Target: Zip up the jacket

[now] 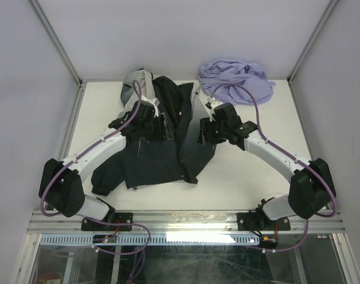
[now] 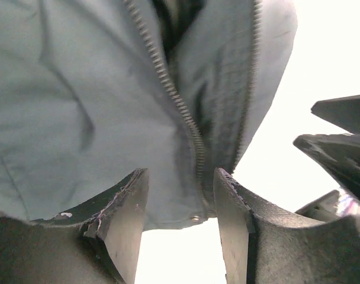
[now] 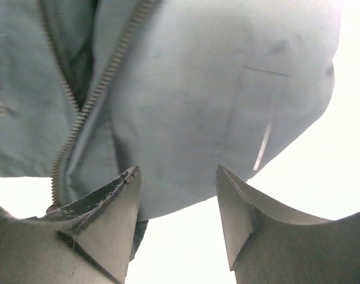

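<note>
The jacket (image 1: 168, 148), black fading to grey, lies spread on the white table (image 1: 245, 177) with its front open. My left gripper (image 1: 163, 127) hovers over its middle, my right gripper (image 1: 205, 134) at its right front edge. In the left wrist view the left gripper (image 2: 180, 177) stands open; the jacket's hem with a metal snap (image 2: 196, 218) and the foot of the zipper (image 2: 168, 83) sits just beyond its fingertips. In the right wrist view the right gripper (image 3: 177, 171) is open too, the grey panel (image 3: 215, 100) ahead and zipper teeth (image 3: 97, 89) to the left. Neither grips cloth.
A crumpled lavender garment (image 1: 236, 77) lies at the table's back right corner, close behind the right arm. White walls and metal frame rails (image 1: 67, 130) enclose the table. Part of the right gripper's black body (image 2: 340, 148) shows at the right of the left wrist view.
</note>
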Motion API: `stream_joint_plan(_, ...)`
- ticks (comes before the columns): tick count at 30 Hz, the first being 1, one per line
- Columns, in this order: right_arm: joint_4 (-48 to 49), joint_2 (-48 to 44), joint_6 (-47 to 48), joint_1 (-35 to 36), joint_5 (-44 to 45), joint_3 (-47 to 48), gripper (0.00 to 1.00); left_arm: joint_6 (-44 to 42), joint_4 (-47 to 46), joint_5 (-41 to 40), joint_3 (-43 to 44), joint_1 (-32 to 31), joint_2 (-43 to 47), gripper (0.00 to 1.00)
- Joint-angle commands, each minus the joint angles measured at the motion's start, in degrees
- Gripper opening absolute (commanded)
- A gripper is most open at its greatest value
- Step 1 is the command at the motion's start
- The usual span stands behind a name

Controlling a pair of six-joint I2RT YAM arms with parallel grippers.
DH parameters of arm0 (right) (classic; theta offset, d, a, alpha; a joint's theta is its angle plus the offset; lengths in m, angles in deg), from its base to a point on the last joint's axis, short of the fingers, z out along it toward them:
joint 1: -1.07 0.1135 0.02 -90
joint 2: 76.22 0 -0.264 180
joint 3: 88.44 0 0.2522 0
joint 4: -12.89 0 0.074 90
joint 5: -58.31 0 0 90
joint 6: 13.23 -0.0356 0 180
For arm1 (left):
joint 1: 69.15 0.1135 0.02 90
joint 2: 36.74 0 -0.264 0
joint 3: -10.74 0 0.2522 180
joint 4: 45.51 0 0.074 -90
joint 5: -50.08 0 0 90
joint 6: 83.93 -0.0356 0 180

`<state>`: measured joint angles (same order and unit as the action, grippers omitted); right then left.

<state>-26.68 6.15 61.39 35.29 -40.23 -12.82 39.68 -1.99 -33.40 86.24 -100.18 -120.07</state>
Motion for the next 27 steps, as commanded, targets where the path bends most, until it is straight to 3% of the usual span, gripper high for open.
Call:
stream_joint_plan(1, 1.9, -2.9, -1.2, -1.1, 7.8, -3.2, 0.56, 1.5, 0.2, 5.4, 6.3, -0.1, 2.6, 0.49)
stream_joint_plan(17, 11.6, -5.1, -8.1, -1.6, 2.1, -10.5, 0.57, -1.0, -0.5, 1.6, 12.6, -7.1, -12.2, 0.47)
stream_joint_plan(19, 12.8, -5.2, -8.6, -1.6, 0.5, -11.0, 0.57, -1.7, -0.7, 1.2, 12.8, -7.1, -13.6, 0.4)
stream_joint_plan(24, 18.8, -6.2, -8.8, -1.6, -6.0, -12.3, 0.57, -5.0, -3.0, 0.3, 12.0, -6.8, -11.1, 0.12)
stream_joint_plan(27, 23.0, -6.2, -8.9, -1.6, -11.1, -12.5, 0.58, -6.2, -9.9, 6.7, 7.1, -4.5, -6.4, 0.03)
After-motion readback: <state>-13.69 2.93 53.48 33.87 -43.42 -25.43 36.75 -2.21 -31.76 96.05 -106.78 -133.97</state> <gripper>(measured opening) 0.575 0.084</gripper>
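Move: The spot where the jacket's two zipper edges meet lies about 6 cm to the left hand's right, level with it fore and aft and some 3 cm lower. From that hand, the hem tip below the zipper is roughly 17 cm back and 10 cm to the right, and the open dark lining is about 12 cm ahead and 1 cm to the right. From the right hand, the same zipper spot is about 9 cm to the left, 1 cm back and 5 cm lower. The left hand arcs some 6 cm to its right towards the zipper, lifting about 5 cm over the left front panel before sinking to roughly 3 cm below its starting height, turning about 10 degrees clockwise, and its half-open fingers then close nearly shut, pinching the zipper edge where the two toothed rows meet. The right hand sinks about 4 cm over the right front panel while swinging a little to the right and back again, its fingers staying open. ##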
